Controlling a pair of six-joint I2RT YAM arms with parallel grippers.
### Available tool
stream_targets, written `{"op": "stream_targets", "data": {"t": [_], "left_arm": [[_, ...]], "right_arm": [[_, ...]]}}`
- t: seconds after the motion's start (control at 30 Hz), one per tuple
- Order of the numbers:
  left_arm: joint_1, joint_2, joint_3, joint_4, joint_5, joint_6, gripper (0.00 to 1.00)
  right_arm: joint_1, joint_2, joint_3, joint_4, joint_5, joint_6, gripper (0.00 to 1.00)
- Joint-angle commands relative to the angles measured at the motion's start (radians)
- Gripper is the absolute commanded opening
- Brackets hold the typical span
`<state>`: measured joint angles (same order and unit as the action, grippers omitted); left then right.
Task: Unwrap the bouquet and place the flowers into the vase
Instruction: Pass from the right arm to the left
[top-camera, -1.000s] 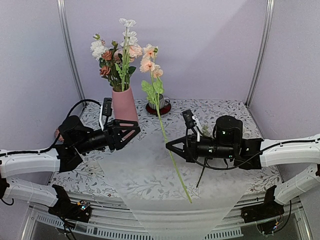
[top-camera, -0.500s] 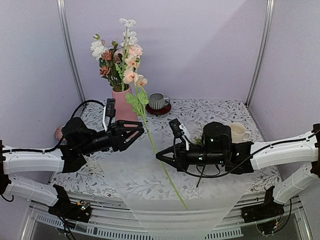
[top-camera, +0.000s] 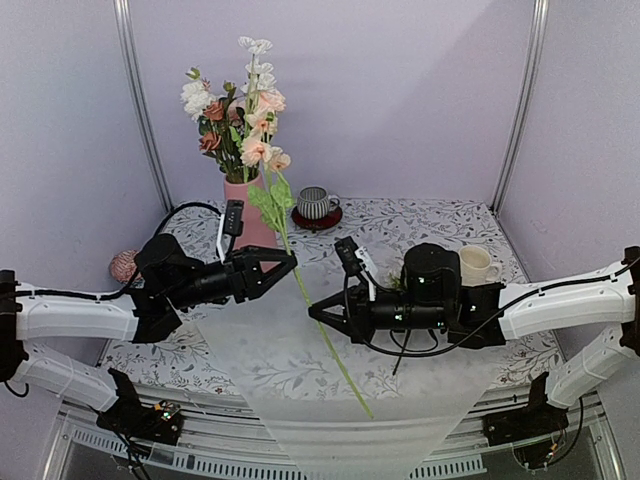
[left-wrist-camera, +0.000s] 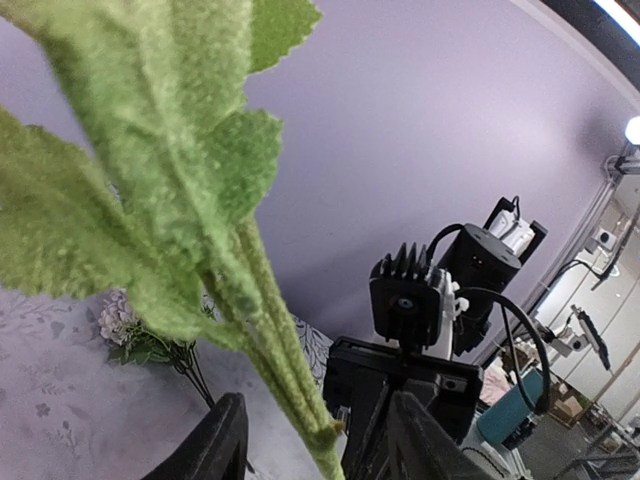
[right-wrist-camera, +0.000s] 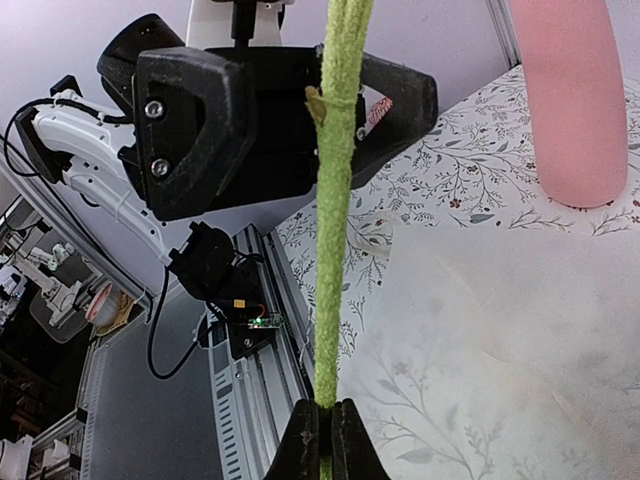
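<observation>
The pink vase (top-camera: 246, 208) stands at the back left with several flowers (top-camera: 228, 105) in it. My right gripper (top-camera: 314, 311) is shut on the lower stem of one more peach-bloomed flower (top-camera: 258, 150), held up leaning toward the vase. In the right wrist view that stem (right-wrist-camera: 336, 200) rises straight from the closed right gripper (right-wrist-camera: 326, 425). My left gripper (top-camera: 291, 262) is open around the stem higher up. The stem (left-wrist-camera: 290, 385) passes between its fingers (left-wrist-camera: 222, 445) with gaps on both sides. No wrapped bouquet is in view. Translucent wrapping paper (top-camera: 300, 400) lies flat on the table.
A grey striped mug (top-camera: 318, 203) on a red saucer stands behind the vase's right. A cream mug (top-camera: 476, 265) sits behind the right arm. A pink ball (top-camera: 122, 265) lies at the left edge. A lavender sprig (left-wrist-camera: 140, 335) lies on the patterned cloth.
The right gripper has carried the flower left toward the vase. The left gripper has moved right to the stem and its jaws have narrowed around it.
</observation>
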<state>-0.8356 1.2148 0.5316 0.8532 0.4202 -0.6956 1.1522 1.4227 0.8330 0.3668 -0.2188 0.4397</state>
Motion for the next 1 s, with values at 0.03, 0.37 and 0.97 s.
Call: {"op": "stream_targets", "data": {"t": [0.03, 0.37, 0.97], "left_arm": [[-0.017, 0.01, 0.038, 0.038, 0.029, -0.011, 0.43], [-0.019, 0.008, 0.064, -0.012, 0.031, -0.006, 0.05], [-0.016, -0.117, 0.132, -0.364, -0.158, 0.139, 0.04]], "right_arm": [[0.01, 0.008, 0.031, 0.019, 0.015, -0.022, 0.02], [0.011, 0.015, 0.041, -0.012, 0.073, -0.018, 0.12], [0.007, -0.161, -0.065, -0.111, 0.618, 0.0, 0.91]]}}
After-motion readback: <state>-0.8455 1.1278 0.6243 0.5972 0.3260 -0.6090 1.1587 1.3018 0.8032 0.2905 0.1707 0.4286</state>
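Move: Practically between the left hand's half-open fingertips stands the stem of the peach flower, roughly 1 cm to the right of the hand point. The right hand still pinches that stem lower down; the spot where the left hand will close lies from it about 6 cm ahead, 5 cm left and 6 cm up. The pink vase is some 22 cm ahead of the left hand and 12 cm left, the last flower on the table about 12 cm ahead of the right hand and 20 cm right, well below. Closing on the stem, the left hand stays almost in place and pinches it shut while the right hand holds still. Only then do the right fingers open wide and let go, and the right hand backs off to the right and forward, about 7 cm in all and slightly up, swinging some 20 degrees clockwise. Keeping its pinch, the left hand then eases a little up and forward. ##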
